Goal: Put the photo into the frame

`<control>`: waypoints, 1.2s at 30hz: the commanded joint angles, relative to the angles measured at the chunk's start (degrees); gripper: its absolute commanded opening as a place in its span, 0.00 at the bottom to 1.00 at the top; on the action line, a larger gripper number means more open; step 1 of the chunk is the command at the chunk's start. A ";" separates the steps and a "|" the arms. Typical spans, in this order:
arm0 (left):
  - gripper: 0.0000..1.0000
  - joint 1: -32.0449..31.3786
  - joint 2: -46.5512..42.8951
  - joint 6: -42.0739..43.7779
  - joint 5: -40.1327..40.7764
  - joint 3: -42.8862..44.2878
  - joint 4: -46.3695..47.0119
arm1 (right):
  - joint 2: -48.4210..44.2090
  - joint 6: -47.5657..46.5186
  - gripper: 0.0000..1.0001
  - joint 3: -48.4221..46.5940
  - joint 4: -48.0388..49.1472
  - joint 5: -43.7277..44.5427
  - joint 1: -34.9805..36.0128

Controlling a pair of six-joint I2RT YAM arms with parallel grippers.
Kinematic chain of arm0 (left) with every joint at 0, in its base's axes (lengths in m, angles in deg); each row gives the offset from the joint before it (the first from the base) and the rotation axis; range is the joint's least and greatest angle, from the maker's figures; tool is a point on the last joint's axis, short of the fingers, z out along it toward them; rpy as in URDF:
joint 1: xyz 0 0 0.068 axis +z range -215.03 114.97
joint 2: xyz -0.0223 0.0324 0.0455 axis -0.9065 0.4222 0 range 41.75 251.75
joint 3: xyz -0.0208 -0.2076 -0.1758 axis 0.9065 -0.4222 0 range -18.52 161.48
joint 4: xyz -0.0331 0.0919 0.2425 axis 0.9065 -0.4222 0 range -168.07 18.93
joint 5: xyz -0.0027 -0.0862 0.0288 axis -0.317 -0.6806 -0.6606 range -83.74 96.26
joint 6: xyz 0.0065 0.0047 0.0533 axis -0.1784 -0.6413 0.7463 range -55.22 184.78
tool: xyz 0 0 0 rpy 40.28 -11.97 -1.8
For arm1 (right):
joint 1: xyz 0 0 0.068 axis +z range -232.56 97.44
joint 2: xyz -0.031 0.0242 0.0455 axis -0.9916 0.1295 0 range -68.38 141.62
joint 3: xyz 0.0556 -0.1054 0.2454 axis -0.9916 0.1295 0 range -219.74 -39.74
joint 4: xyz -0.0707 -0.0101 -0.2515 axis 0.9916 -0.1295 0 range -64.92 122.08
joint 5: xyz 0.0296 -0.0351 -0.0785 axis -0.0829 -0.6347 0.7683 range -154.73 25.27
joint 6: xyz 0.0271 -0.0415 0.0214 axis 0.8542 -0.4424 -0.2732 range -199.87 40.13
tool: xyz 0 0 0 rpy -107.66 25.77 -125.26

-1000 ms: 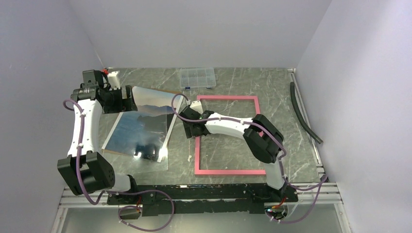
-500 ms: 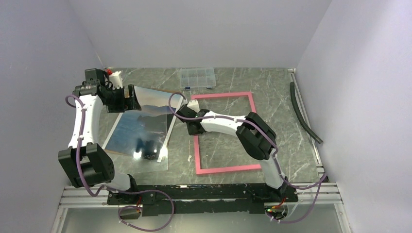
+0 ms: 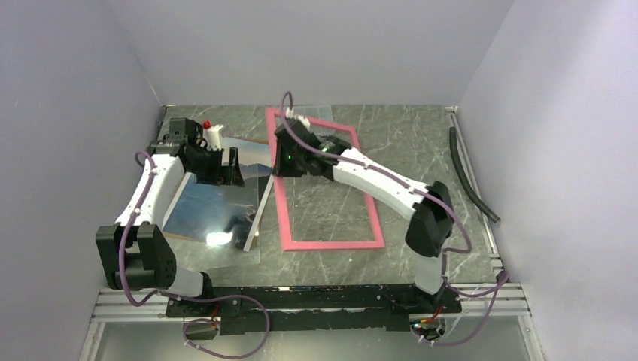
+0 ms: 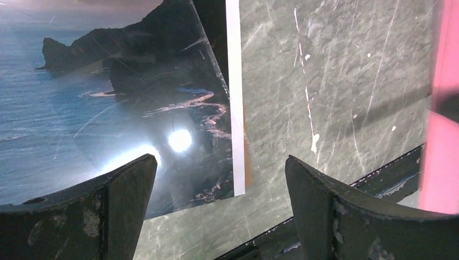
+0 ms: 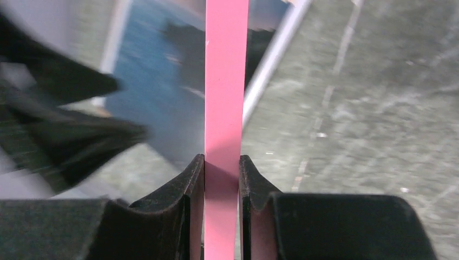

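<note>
The pink frame (image 3: 331, 244) lies tilted, its right side low and its whole left side raised. My right gripper (image 3: 277, 156) is shut on the frame's left bar; in the right wrist view the pink bar (image 5: 226, 81) runs straight up between both pads, with the gripper (image 5: 222, 162) clamped on it. The photo (image 3: 207, 210), dark mountains and blue water, lies flat to the left of the frame. My left gripper (image 3: 223, 168) hovers open over the photo's far right part. In the left wrist view the photo (image 4: 108, 97) fills the left and the gripper (image 4: 222, 173) holds nothing.
A brown board edge (image 4: 247, 162) shows beside the photo's white border. A small white and red piece is part of the left arm's wrist. A black hose (image 3: 470, 177) lies along the right wall. The pink frame (image 4: 445, 135) is close on the left gripper's right.
The right gripper has shut on the frame's left bar and swung the frame up and leftward. The left arm has moved right, over the photo's far edge, still open.
</note>
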 commanded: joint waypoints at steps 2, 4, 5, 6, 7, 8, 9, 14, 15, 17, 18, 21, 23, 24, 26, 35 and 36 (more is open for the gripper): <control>0.95 -1.44 0.24 -0.61 -1.12 3.12 1.07 | -7.14 6.21 0.04 -10.45 -1.29 -7.27 -1.37; 0.95 -1.86 -0.22 -0.85 -2.23 4.07 0.68 | -7.81 8.35 0.03 -11.86 -0.70 -10.24 -2.06; 0.95 -1.93 -0.50 -1.15 -2.97 4.59 0.35 | -8.23 9.62 0.03 -11.89 0.31 -12.15 -2.66; 0.93 -1.97 -0.84 -1.18 -4.57 5.46 -0.07 | -8.73 11.03 0.03 -11.56 1.55 -14.05 -3.20; 0.92 -1.98 -1.20 -1.22 -5.71 6.19 -0.49 | -9.14 12.32 0.02 -10.93 3.23 -16.22 -3.76; 0.91 -1.98 -1.61 -1.49 -6.57 6.83 -0.81 | -9.34 13.70 0.02 -10.64 4.41 -18.03 -4.19; 0.91 -1.92 -2.11 -1.84 -7.31 7.25 -1.01 | -9.49 14.90 0.02 -10.41 5.36 -19.63 -4.63; 0.91 -1.95 -4.39 -3.11 -9.08 9.49 -1.78 | -9.22 21.27 0.01 -9.16 10.43 -27.17 -5.99; 0.91 -1.91 -4.67 -3.35 -9.19 10.03 -2.02 | -9.05 22.28 0.01 -8.89 11.38 -28.34 -6.07; 0.91 -1.96 -5.10 -3.79 -9.22 10.61 -2.36 | -8.70 24.25 0.01 -7.88 14.06 -30.53 -6.13; 0.91 -1.95 -5.25 -3.93 -9.26 10.72 -2.37 | -8.65 25.69 0.01 -6.83 15.31 -31.90 -6.35; 0.91 -1.96 -5.89 -4.42 -8.88 10.81 -1.96 | -9.17 31.42 0.00 -1.53 24.60 -36.66 -6.90; 0.91 -1.91 -6.02 -4.49 -8.87 11.17 -1.95 | -9.54 34.69 0.01 2.02 30.65 -38.59 -7.15; 0.91 -1.97 -6.06 -4.53 -8.64 11.51 -1.94 | -9.64 35.78 0.01 3.13 32.28 -39.05 -7.47; 0.91 -1.95 -5.97 -4.49 -8.31 12.66 -2.00 | -9.96 37.21 0.01 5.11 35.13 -39.71 -8.06; 0.90 -6.09 -5.30 -8.55 -7.62 17.41 -0.71 | -12.88 42.54 0.18 13.24 45.50 -43.77 -11.96; 0.90 -6.82 -5.19 -8.89 -7.38 17.98 -0.58 | -12.94 42.34 0.23 13.14 45.35 -44.37 -12.41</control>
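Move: The right hand already pinches the frame's left rail, midway along it; the open left gripper it is taken to lies about 13 cm to its left, level ahead and in height. From the left hand, that rail is therefore about 13 cm to the right. The photo's middle is some 6 cm ahead, 2 cm left and 15 cm below the left hand; the frame's right rail is about 23 cm right of the right hand, 2 cm ahead and 10 cm lower. Keeping its pinch on the left rail, the right hand hauls it up about 15 cm, mostly at the start, then stays near that height and eases a few centimetres left towards the left gripper, while the wrist keeps rolling left side up, some 55 degrees in all, to stand the frame on edge. The left hand, fingers still wide open over the photo, rises about 11 cm and shifts some 5 cm right to bring its gripper up near the rail, without gripping it yet. ##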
